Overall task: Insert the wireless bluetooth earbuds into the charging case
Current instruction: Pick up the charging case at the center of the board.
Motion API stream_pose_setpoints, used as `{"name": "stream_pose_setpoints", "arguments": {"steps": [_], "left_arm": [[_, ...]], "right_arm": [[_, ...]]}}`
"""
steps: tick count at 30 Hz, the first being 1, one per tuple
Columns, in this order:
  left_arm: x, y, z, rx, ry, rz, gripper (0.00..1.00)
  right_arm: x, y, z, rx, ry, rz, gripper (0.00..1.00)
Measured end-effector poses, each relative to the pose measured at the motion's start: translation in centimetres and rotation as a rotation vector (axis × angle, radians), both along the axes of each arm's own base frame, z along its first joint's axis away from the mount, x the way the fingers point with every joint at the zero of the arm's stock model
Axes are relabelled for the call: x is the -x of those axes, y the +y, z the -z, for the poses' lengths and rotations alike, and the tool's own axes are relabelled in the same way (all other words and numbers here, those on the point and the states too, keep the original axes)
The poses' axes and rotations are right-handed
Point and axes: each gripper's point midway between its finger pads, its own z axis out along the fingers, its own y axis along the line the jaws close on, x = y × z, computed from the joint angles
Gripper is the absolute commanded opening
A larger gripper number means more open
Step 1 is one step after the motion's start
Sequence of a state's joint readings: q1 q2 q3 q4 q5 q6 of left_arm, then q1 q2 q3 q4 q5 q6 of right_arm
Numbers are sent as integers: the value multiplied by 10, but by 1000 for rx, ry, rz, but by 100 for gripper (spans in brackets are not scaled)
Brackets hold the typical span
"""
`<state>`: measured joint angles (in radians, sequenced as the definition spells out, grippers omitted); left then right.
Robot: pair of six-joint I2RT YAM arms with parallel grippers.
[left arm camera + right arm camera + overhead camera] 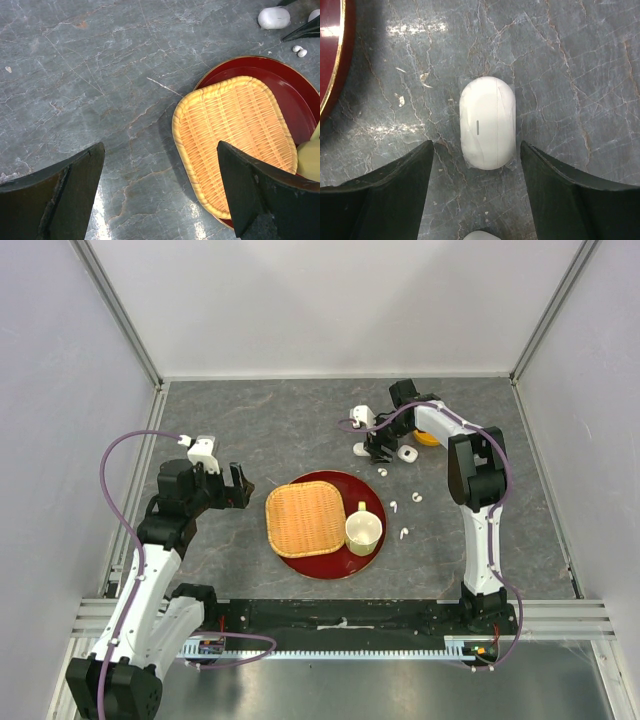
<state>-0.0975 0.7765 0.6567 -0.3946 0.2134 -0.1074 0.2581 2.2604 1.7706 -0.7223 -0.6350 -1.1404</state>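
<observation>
A closed white charging case [487,123] lies flat on the grey table, its near end between the tips of my right gripper [476,145]. The jaws are open, with a gap on each side of the case. The rounded top of a second white case [482,235] shows at the bottom edge. From above, my right gripper [380,445] hangs between the two cases [359,449] [407,453]. Several tiny white earbuds [384,472] [414,495] [404,534] lie loose on the table right of the plate. My left gripper [228,485] [160,145] is open and holds nothing, left of the basket.
A red plate [330,565] carries a woven basket [300,518] and a cream cup [362,528]. An orange object [427,437] lies behind the right gripper. The plate rim [330,75] shows in the right wrist view. White walls close in the table.
</observation>
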Motion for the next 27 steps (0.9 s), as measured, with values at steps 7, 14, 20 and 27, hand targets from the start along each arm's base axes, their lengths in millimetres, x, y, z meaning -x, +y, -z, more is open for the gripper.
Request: {"name": "stream_pose_setpoints", "arguments": {"steps": [7,14,20,27], "left_arm": [[0,0,0,0,0,0,100],[0,0,1,0,2,0,100],[0,0,2,-1,7,0,100],[0,0,2,0,7,1,100]], "right_arm": [[-1,0,4,5,8,0,73],[0,1,5,3,19,-2,63],[5,3,6,3,41,-6,44],[5,3,6,4,41,-7,24]]}}
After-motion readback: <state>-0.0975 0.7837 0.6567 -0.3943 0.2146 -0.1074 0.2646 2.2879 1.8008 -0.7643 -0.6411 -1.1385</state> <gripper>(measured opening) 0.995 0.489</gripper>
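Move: Some 2 cm to the left of the right fingertips' midpoint and about 1 cm below lies the charging case, its length running left-right and its middle hardly 1 cm ahead. A white box stands about 8 cm to the right and 1 cm back, the nearest earbuds some 5 cm back and 2 cm right, and the orange bowl 5 cm ahead and 12 cm right. From the left hand, the case is roughly 19 cm ahead, 27 cm right and 15 cm below. Closing from wide to about half open, the right fingers come in on the front and back long sides of the charging case and pinch it near its right-hand end, the grip settling there. Meanwhile the hand sinks and then also eases back, each about half a centimetre, with its slant almost unchanged. ##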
